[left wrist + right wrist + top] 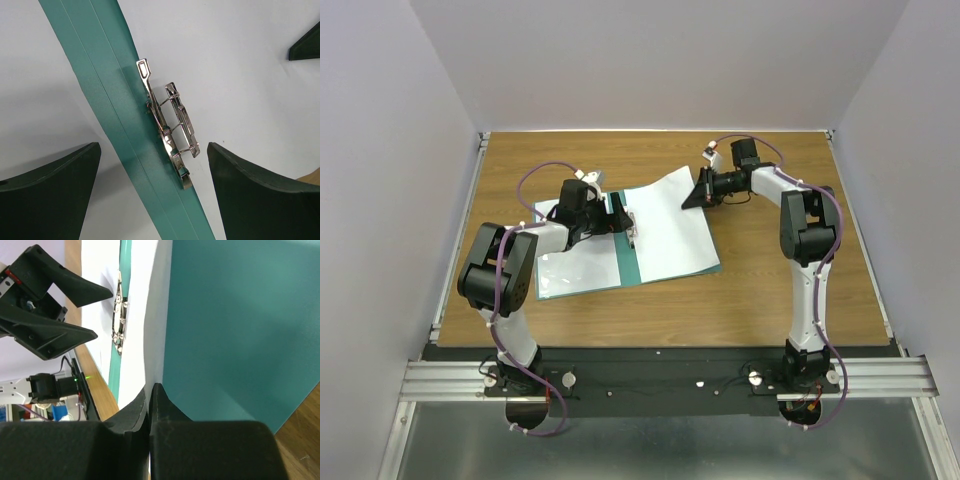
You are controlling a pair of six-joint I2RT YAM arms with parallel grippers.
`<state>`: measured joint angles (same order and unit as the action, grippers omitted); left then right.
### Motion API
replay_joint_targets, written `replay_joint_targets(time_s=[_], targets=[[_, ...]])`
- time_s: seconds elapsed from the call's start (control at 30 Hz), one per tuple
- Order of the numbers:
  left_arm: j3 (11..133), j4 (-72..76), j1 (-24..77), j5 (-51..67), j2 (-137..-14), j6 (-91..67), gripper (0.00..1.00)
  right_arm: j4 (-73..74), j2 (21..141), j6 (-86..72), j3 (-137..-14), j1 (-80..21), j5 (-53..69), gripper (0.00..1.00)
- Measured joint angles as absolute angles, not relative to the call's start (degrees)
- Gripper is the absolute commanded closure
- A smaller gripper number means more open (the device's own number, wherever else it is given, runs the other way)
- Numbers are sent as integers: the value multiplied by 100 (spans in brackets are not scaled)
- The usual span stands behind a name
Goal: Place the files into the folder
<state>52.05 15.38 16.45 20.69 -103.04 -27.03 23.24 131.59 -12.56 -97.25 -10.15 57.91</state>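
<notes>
The folder (645, 262) lies open on the table, its teal spine (100, 75) bearing a metal clip (170, 130). White files (670, 225) lie over its right half. My left gripper (618, 215) hovers over the spine, open, its fingers either side of the clip (154, 150) and touching nothing. My right gripper (692, 197) is at the sheets' far right corner, shut on the edge of a file sheet (155, 315), which curls up off the teal cover (235, 325). How many sheets it pinches is not clear.
A clear plastic leaf (575, 268) spreads to the left of the spine. Bare wooden table (770, 280) surrounds the folder, with white walls on three sides. Both arms' bases stand on the black rail (660, 375) at the near edge.
</notes>
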Motion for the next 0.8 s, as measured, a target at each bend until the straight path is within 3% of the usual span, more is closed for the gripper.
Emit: replay_joint_targets(time_s=[0.13, 0.37, 0.6, 0.67, 0.8], targets=[[5205, 1538, 1645, 2069, -10304, -2703, 3, 2324, 13159, -1275, -9725, -1015, 5745, 77], [5205, 1538, 1645, 2069, -10304, -2703, 3, 2331, 13159, -1413, -9734, -1017, 5413, 43], [5205, 1538, 1645, 2069, -10304, -2703, 3, 2392, 13148, -1553, -9734, -1024, 4707, 27], [5205, 1538, 1645, 2069, -10304, -2703, 3, 2443, 13107, -1614, -9734, -1039, 4462, 13], [5205, 1538, 1645, 2069, -10304, -2703, 3, 2585, 12899, -1695, -9734, -1133, 3911, 5]])
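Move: Right of the metal clip, the nearly shut right fingers still have the file's right edge between them. The middle of the folder's right half lies about 6 cm back, 5 cm left and 5 cm below that hand. The metal clip is some 15 cm left and 6 cm back, the left file roughly 29 cm left and 12 cm back. From the left hand, the right half's middle is about 12 cm right and 2 cm back, about 4 cm lower. Opening from barely parted to almost wide, the right fingers let go of the file's right edge. Meanwhile the hand eases about 2 cm forward and 2 cm right along that side of the folder and sinks some 2 cm, lifting slightly at the very end. The fingers tip about 15 degrees steeper down and swing some 10 degrees clockwise. ##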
